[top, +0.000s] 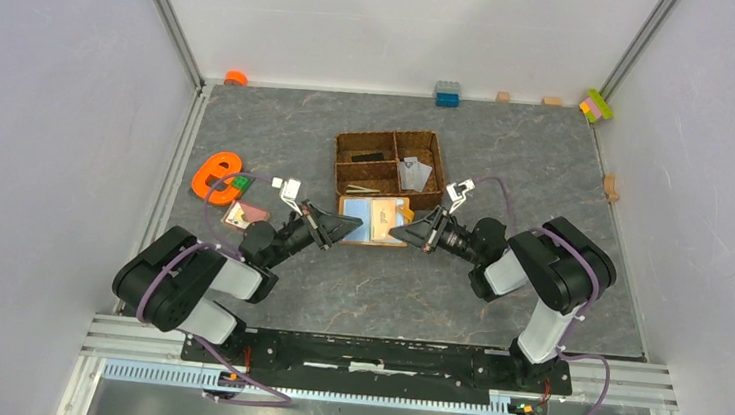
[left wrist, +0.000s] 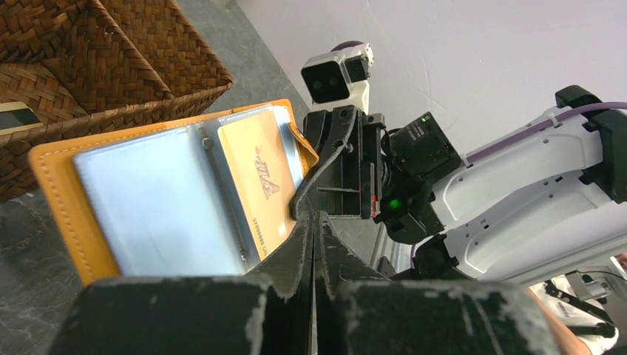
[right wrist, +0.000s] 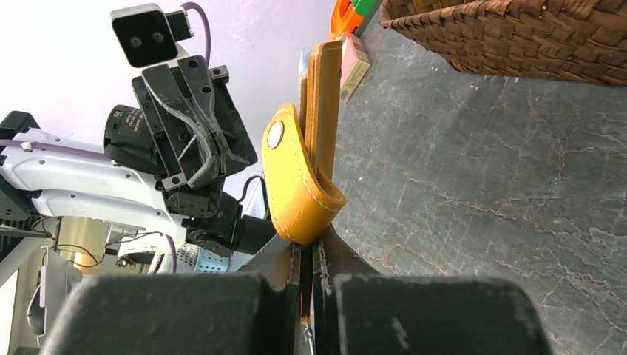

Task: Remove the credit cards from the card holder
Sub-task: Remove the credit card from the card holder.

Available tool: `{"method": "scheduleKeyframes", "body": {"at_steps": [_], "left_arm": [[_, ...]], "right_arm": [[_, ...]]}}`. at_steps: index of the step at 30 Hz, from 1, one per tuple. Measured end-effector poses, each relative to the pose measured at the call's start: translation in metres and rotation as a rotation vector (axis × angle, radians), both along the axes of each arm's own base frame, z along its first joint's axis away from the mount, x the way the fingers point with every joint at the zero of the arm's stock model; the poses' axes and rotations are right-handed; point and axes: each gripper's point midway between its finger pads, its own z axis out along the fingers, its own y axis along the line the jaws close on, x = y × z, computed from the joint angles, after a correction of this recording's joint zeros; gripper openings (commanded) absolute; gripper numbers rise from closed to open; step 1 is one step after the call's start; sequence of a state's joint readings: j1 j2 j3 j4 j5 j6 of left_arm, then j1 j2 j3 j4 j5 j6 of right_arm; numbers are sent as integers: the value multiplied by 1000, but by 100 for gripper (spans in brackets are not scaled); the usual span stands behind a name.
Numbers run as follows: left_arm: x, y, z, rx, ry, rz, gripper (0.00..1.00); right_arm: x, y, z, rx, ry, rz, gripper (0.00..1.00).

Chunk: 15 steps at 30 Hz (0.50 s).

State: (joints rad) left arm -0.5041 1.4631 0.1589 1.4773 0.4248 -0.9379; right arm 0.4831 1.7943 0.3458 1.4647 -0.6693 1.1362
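Observation:
The orange-tan card holder [top: 375,220] lies open just in front of the woven tray, between my two grippers. The left wrist view shows its pale blue lining and stitched rim [left wrist: 66,200], with one of the credit cards [left wrist: 259,185], beige with red lettering, sitting in a slot. My right gripper [top: 401,234] [right wrist: 310,244] is shut on the card holder's [right wrist: 299,177] edge beside the curled snap tab. My left gripper [top: 352,228] [left wrist: 314,218] is shut above the holder's pale blue left half, beside the card's corner. Nothing shows between its jaws.
The brown woven divided tray [top: 391,161] stands right behind the holder. To the left are an orange e-shaped toy [top: 214,174], a green brick [top: 241,183] and a small pink box [top: 245,215]. Toy bricks [top: 447,94] [top: 597,105] line the back wall.

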Motion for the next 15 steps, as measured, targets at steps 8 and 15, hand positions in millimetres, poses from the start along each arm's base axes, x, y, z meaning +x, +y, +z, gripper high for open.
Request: {"method": "scheduleKeyframes", "body": {"at_steps": [8, 15], "left_arm": [[2, -7, -11, 3, 53, -35, 31], [8, -18, -19, -2, 107, -84, 36]], "right_arm": [[-1, 0, 3, 4, -8, 3, 0], [-4, 3, 4, 5, -10, 16, 1]]}}
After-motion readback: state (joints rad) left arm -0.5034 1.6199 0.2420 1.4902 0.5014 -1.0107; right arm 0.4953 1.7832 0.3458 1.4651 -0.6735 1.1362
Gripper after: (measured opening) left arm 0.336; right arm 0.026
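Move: The orange credit card, in its pocket in the open card holder, lies about 4 cm to the left hand's right, 2 cm ahead and 3 cm below. The wicker basket's middle is some 15 cm ahead of that hand, 5 cm right and 12 cm lower. From the right hand, which already grips the holder's clasp side, the card is about 3 cm left, 3 cm ahead and 1 cm above. The left hand sinks rightward some 3 cm towards the card, opening partway; the right keeps gripping the holder. ##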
